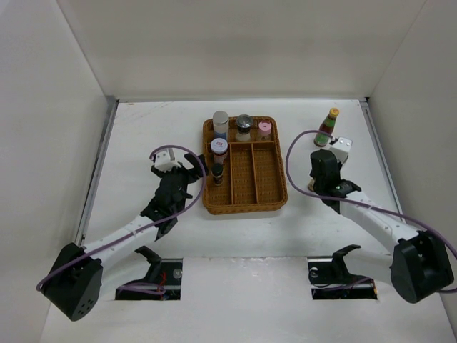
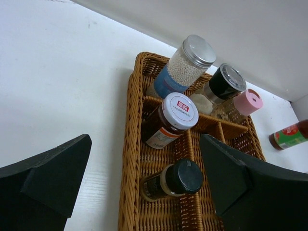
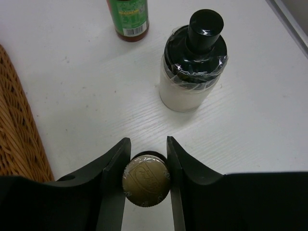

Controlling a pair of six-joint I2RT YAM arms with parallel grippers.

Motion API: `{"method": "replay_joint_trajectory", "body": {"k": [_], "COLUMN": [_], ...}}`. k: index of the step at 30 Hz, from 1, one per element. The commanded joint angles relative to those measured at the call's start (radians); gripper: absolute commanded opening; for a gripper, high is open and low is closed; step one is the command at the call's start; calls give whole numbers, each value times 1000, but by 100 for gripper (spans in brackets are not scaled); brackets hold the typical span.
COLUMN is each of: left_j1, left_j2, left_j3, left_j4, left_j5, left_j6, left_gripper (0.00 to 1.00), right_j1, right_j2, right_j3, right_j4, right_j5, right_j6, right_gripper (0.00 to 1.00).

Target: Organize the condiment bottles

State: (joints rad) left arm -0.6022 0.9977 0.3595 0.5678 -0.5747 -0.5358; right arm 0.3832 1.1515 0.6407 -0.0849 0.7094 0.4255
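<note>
My right gripper is shut on the gold cap of a small bottle that stands on the white table; both fingers press the cap's sides. Just beyond it stand a white jar with a black cap and the red bottle with a green label, which has a yellow cap. My left gripper hangs open just to the left of the wicker tray. In the tray are a black-capped bottle and a red-and-white-capped jar. Silver-capped, black-capped and pink-capped jars fill the far compartments.
The tray sits mid-table between the arms, its two right-hand long compartments holding nothing. The right gripper is a short way off the tray's right rim. White walls enclose the table at the back and both sides.
</note>
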Motion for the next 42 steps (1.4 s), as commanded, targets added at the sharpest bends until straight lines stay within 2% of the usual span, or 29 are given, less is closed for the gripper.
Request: {"method": "replay_joint_trajectory", "body": {"k": [1,5,10,18,22,27,42], "left_j1": [12,25,45,68,74,77,80], "left_j2": [-4,-21,-28,-22,-5,15,47], "left_j3": [-8,-19,-36,-59,-62,-62,-60], "left_j4": [70,72,75,81,81,87,106], "left_j5": [10,1,-17,-47,-51,-40,-30], "left_j6": [-15,-15,-29,-46,-52,-58,-64], "left_gripper": [100,100,100,100,100,100,100], "right_j1": [6,94,245,384,403,403,380], "right_j2": [-58,-122,-101,259,456,606,723], "right_j3": [62,137,249,474,614,718,714], "right_j4": [14,25,108,290,316,323,346], "right_j5": [56,134,130,-80,-126,-123,-129], "right_j6": [1,-66,-129,-156,-179,-212,-202], "right_gripper": [30,29,29,28,28,29,33]}}
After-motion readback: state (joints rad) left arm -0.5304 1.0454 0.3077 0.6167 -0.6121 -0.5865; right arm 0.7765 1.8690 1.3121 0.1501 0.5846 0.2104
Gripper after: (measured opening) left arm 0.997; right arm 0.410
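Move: The right hand already grips the small gold-capped bottle. Its goal, the far half of the basket's middle compartment, lies about 27 cm left and 10 cm ahead, roughly at hand height. The white-lidded jar stands about 35 cm left and 11 ahead, the black-lidded jar 26 left and 19 ahead, and the small black-capped bottle 36 left and 4 ahead. From the left hand that place is some 19 cm right, 8 ahead and 6 below. Keeping its grip on the gold-capped bottle, the right hand lifts it some 14 cm off the table and sweeps it about 28 cm left and 11 cm forward over the basket's right side, the wrist turning some 35 degrees counter-clockwise, then lowers it towards the far half of the middle compartment, right of the white-lidded jar and just short of the black-lidded one. Meanwhile the empty, wide-open left hand eases about 3 cm left, away from the basket, and sinks slightly. ##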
